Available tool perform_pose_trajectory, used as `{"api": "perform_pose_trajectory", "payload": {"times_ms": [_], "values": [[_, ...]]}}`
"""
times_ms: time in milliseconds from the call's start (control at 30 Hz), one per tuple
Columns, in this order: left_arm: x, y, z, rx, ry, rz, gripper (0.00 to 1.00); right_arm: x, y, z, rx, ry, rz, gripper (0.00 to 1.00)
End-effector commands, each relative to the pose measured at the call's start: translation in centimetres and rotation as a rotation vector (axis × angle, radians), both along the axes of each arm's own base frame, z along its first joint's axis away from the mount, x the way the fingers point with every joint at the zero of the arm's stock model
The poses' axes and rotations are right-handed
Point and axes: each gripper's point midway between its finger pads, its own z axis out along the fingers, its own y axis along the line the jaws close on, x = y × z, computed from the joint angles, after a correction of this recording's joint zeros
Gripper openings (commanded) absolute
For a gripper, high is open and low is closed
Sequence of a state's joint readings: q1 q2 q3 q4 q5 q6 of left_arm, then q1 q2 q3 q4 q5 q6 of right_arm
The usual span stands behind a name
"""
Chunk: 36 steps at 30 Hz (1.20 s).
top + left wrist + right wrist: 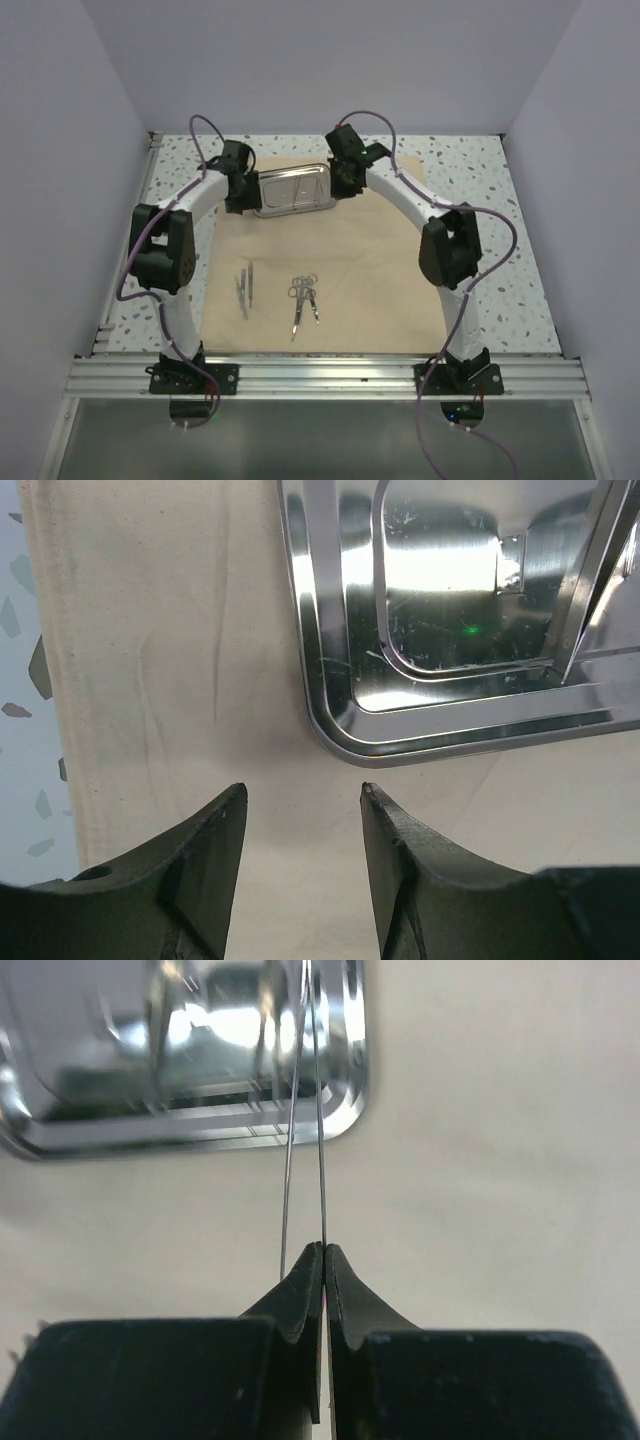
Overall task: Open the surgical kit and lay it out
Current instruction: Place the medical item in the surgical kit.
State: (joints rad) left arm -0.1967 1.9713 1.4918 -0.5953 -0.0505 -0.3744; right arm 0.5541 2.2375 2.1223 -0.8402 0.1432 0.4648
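Note:
The beige cloth wrap (370,290) lies spread open on the table. At its far end sits the shiny steel tray (293,190). My left gripper (302,792) hovers open over the cloth (180,680), just off the tray's rim (330,680), holding nothing. My right gripper (323,1248) is shut on a thin silver instrument (320,1160), seemingly tweezers seen edge-on. It reaches from the fingertips out over the tray's corner (345,1100). In the top view the grippers flank the tray, left (245,190) and right (345,180).
Two thin tweezer-like pieces (245,288) and a pair of ring-handled instruments (303,300) lie on the near half of the cloth. Speckled tabletop (480,170) borders the cloth, with white walls on three sides.

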Motion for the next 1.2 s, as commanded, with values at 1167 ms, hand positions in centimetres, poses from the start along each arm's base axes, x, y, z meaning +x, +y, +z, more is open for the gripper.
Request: {"api": "perform_pose_trajectory", "payload": {"times_ms": [1167], "values": [[11.6,-8.9,1.0,-0.025,-0.166,-0.076,0.57,-29.8,-12.2,-6.8,0.024,0.395,0.044,0.0]]}}
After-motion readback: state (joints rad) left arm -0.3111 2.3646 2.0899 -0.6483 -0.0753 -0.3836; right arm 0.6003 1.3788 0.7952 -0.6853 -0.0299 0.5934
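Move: My right hand, holding the slim medical item, is bound for bare cloth about 29 cm back, 12 cm to its right and 11 cm below. The scissors group lies some 18 cm left of that spot and level with it; the tray's middle is about 5 cm ahead of the hand and 9 cm left. From my left hand, the nearer slim instruments in the tray lie roughly 10 cm ahead, 12 cm right, 4 cm below; the farther pair lies 5 cm right of those. My right hand keeps its fingers shut on the medical item and sweeps it away from the tray, about 28 cm back and 12 cm right, sinking towards the near cloth while tipping some 20 degrees to point more steeply down. Meanwhile my left hand, fingers staying half open, lifts and passes over the tray's near-left corner, forward and right, then lowers over the tray towards the nearer slim instruments. ##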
